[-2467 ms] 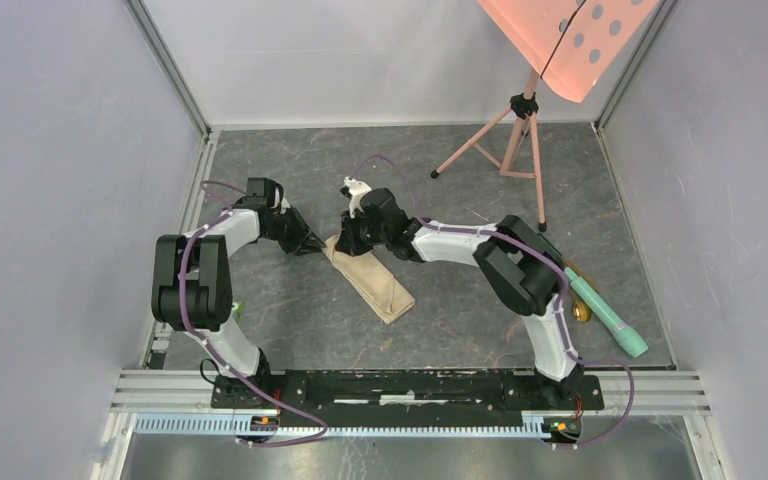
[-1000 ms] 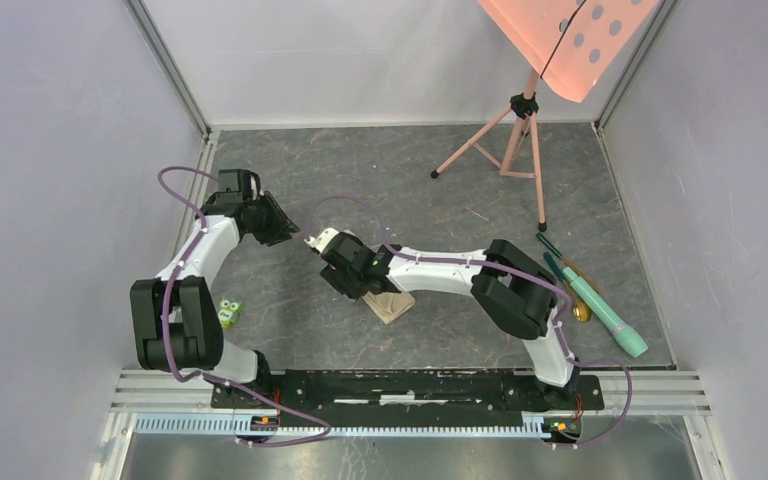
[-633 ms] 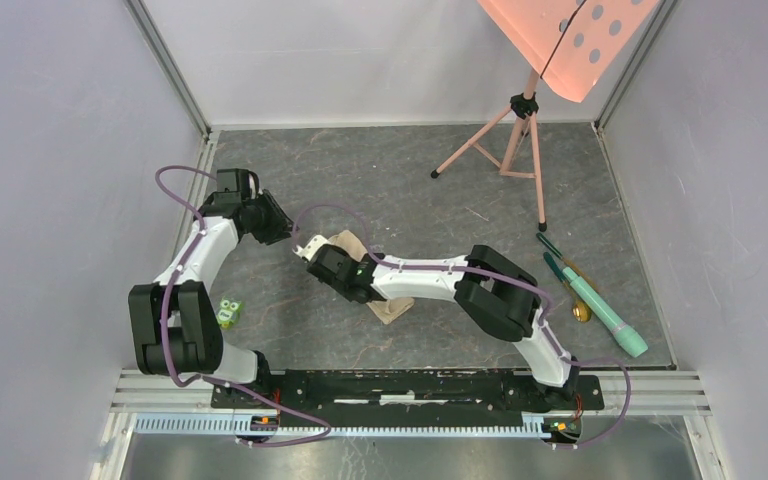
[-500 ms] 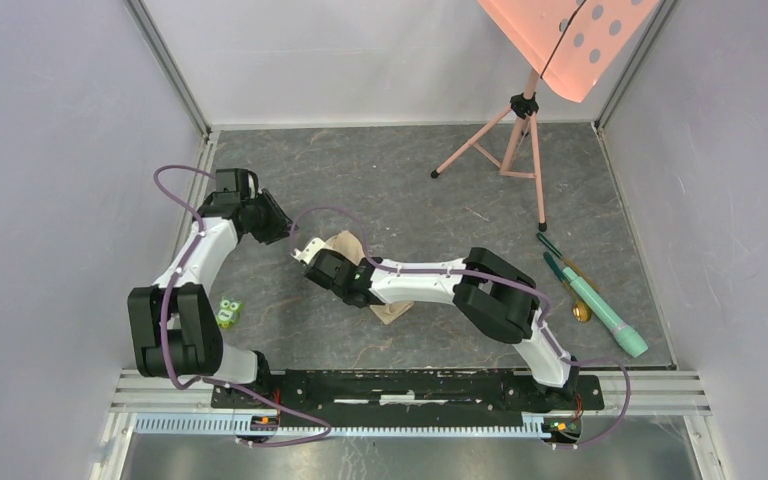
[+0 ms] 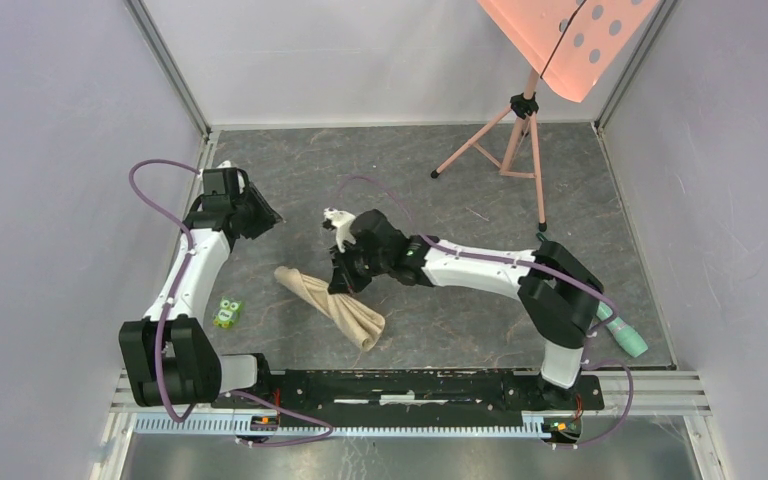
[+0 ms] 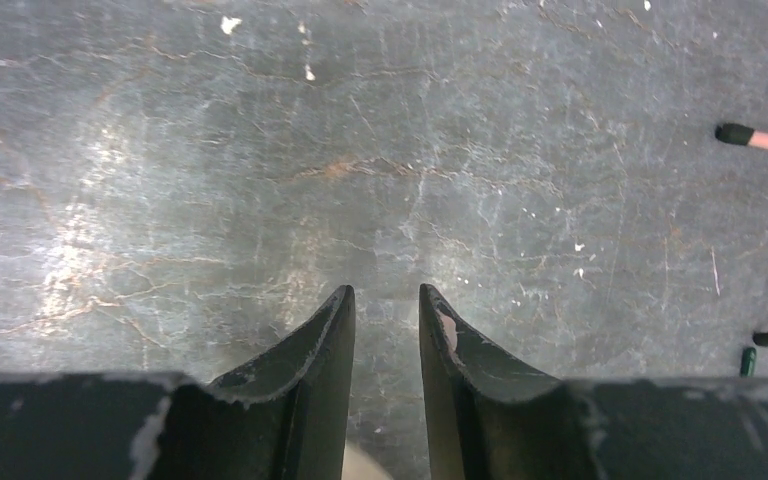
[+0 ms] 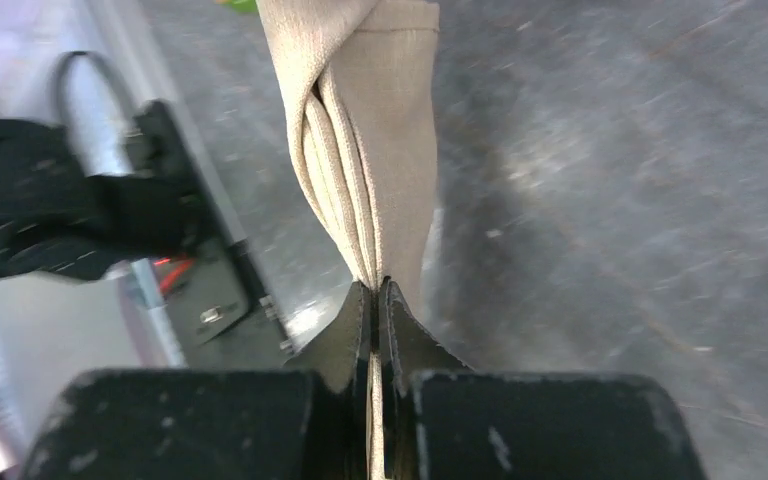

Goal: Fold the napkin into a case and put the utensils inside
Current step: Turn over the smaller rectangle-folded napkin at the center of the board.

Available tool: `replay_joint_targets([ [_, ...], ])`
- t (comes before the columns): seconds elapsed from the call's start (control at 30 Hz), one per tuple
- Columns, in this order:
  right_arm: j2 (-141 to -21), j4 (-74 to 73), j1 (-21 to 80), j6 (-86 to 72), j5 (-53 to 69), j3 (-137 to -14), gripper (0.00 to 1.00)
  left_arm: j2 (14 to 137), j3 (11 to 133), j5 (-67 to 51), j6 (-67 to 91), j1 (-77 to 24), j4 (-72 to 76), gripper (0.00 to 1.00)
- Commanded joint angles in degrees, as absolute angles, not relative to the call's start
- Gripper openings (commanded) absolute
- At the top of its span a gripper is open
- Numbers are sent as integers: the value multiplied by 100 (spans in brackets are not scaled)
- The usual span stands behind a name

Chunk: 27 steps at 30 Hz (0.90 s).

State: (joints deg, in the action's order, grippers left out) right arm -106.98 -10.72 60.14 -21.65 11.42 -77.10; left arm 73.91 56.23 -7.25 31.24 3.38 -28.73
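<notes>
The napkin (image 5: 335, 305) is a long, narrow beige strip running diagonally across the mat, its layers bunched and twisted. My right gripper (image 5: 344, 278) is shut on the strip's far edge. In the right wrist view the cloth (image 7: 380, 150) hangs away from the closed right gripper (image 7: 375, 290), pinched between the fingers. My left gripper (image 5: 263, 214) hovers at the far left, apart from the cloth. It stands open with only bare mat between the tips of the left gripper (image 6: 385, 292). The utensils are hidden behind my right arm.
A small green toy (image 5: 226, 313) sits near the left arm. A mint-green cylinder (image 5: 625, 338) pokes out beside the right arm's elbow. A pink tripod (image 5: 515, 130) stands at the back right; its feet (image 6: 732, 133) show in the left wrist view.
My right gripper shut on the napkin and pulled back, dragging the strip left and nearer. The left arm drew back toward the far left corner, still open.
</notes>
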Motion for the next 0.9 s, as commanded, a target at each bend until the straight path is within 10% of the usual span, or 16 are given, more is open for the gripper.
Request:
replay_joint_targets([
  [0.0, -10461, 1397, 5653, -3990, 3707, -6411, 1, 7204, 5740, -369, 2775, 400, -2893, 37],
  [0.3, -11324, 3599, 4692, -5016, 4831, -5356, 1, 7298, 5671, -742, 2718, 389, -2770, 37],
  [0.5, -11763, 1770, 3964, -3357, 4851, -5986, 12, 7541, 5566, -1975, 2567, 367, -2373, 40],
  [0.7, -11280, -1375, 3704, -962, 3567, -7350, 52, 8126, 5537, -3283, 2630, -143, -2120, 41],
  [0.87, -10180, -2348, 4326, -728, 1855, -7412, 58, 8107, 4642, -4310, 3990, -253, -1131, 30],
])
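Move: The right hand holds the rolled-up napkin aloft; the spot on the board it is bound for lies about 3 cm forward, 6 cm right and 8 cm below. From the right hand, the green toy is about 22 cm left, 2 cm back and 8 cm below. From the left hand, the held napkin's middle is some 15 cm back, 9 cm right and 7 cm lower. The right hand lowers the napkin rightward about 8 cm, opens, withdraws forward; left hand swings 10 cm right. ##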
